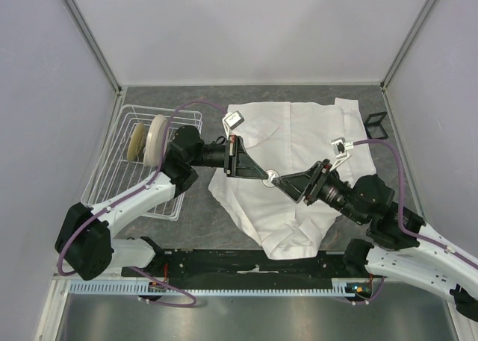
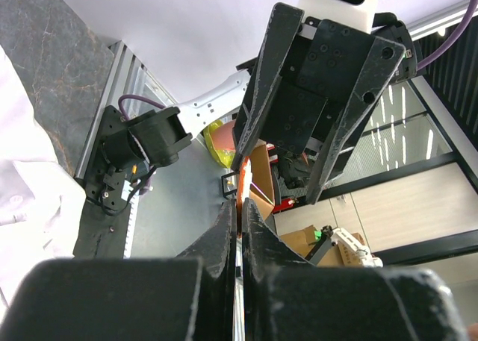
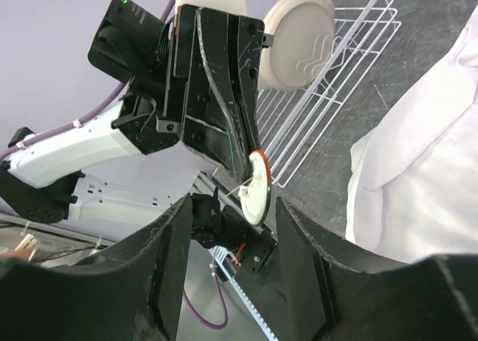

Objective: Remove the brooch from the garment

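Note:
The brooch is a small round disc held in the air above the garment, a wrinkled white shirt spread over the table's middle. My left gripper is shut on the disc's edge. In the left wrist view its fingers pinch the brooch's orange rim. My right gripper faces it from the right, open, with a finger on either side of the brooch and touching nothing. The brooch's pale face and orange rim show in the right wrist view. The shirt also shows at the edges of both wrist views.
A white wire rack stands at the left with cream plates upright in it. A small black wire-frame stand sits by the shirt's far right corner. Grey tabletop shows between rack and shirt.

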Available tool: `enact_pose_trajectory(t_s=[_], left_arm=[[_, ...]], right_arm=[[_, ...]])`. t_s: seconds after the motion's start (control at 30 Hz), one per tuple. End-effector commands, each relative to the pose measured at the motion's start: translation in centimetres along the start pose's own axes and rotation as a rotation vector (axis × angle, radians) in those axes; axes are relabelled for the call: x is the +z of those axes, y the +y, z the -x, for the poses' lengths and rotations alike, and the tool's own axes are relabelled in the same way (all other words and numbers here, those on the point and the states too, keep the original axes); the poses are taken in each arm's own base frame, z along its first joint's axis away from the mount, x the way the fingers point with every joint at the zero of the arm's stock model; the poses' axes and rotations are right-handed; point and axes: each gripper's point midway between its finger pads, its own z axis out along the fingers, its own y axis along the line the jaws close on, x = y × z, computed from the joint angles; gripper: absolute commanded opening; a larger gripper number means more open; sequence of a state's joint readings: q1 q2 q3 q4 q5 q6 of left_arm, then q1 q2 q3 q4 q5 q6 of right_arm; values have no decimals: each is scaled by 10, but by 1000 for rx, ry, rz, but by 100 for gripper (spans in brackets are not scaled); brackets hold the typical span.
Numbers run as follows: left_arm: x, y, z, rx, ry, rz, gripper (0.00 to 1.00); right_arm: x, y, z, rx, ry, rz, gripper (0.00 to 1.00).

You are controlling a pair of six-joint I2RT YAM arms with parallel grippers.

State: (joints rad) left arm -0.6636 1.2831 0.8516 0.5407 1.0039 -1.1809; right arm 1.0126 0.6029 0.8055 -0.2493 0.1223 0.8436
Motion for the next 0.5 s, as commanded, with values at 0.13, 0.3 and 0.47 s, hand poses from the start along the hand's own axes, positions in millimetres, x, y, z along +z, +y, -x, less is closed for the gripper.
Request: enact_pose_trajectory(t_s=[0.13,0.3,0.47], left_arm=[[-1,-20,1,52,15,-44,2],[-2,-21,0,53,17,-42,2],[-2,-21,-1,59,19,-43,2]], right_arm=[[13,18,22,37,-64,14,49],[15,17,22,32,-66,14,36],[8,17,24,37,-84,26,36]])
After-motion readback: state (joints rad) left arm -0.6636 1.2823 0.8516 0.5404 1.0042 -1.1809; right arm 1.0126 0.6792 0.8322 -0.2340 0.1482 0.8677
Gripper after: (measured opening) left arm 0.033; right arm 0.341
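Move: Just beyond the right hand's open fingertips is the brooch, some 2 cm ahead of and 2 cm to the left of its hand point, at nearly the same height. The left gripper's fingertips, which pinch the brooch, are about 3 cm ahead and 4 cm to the left. The garment's middle lies roughly 12 cm ahead, 7 cm to the right and 28 cm below. From the left hand, the brooch is about 2 cm to the right and 1 cm back. Easing forward and left by a little over 1 cm each way, the right hand brings its open fingers in around the free side of the brooch and partly closes them, from just over half open to about a third. The left hand stays still and keeps its pinch on the brooch. Whether the right fingers touch the brooch can't be seen. ##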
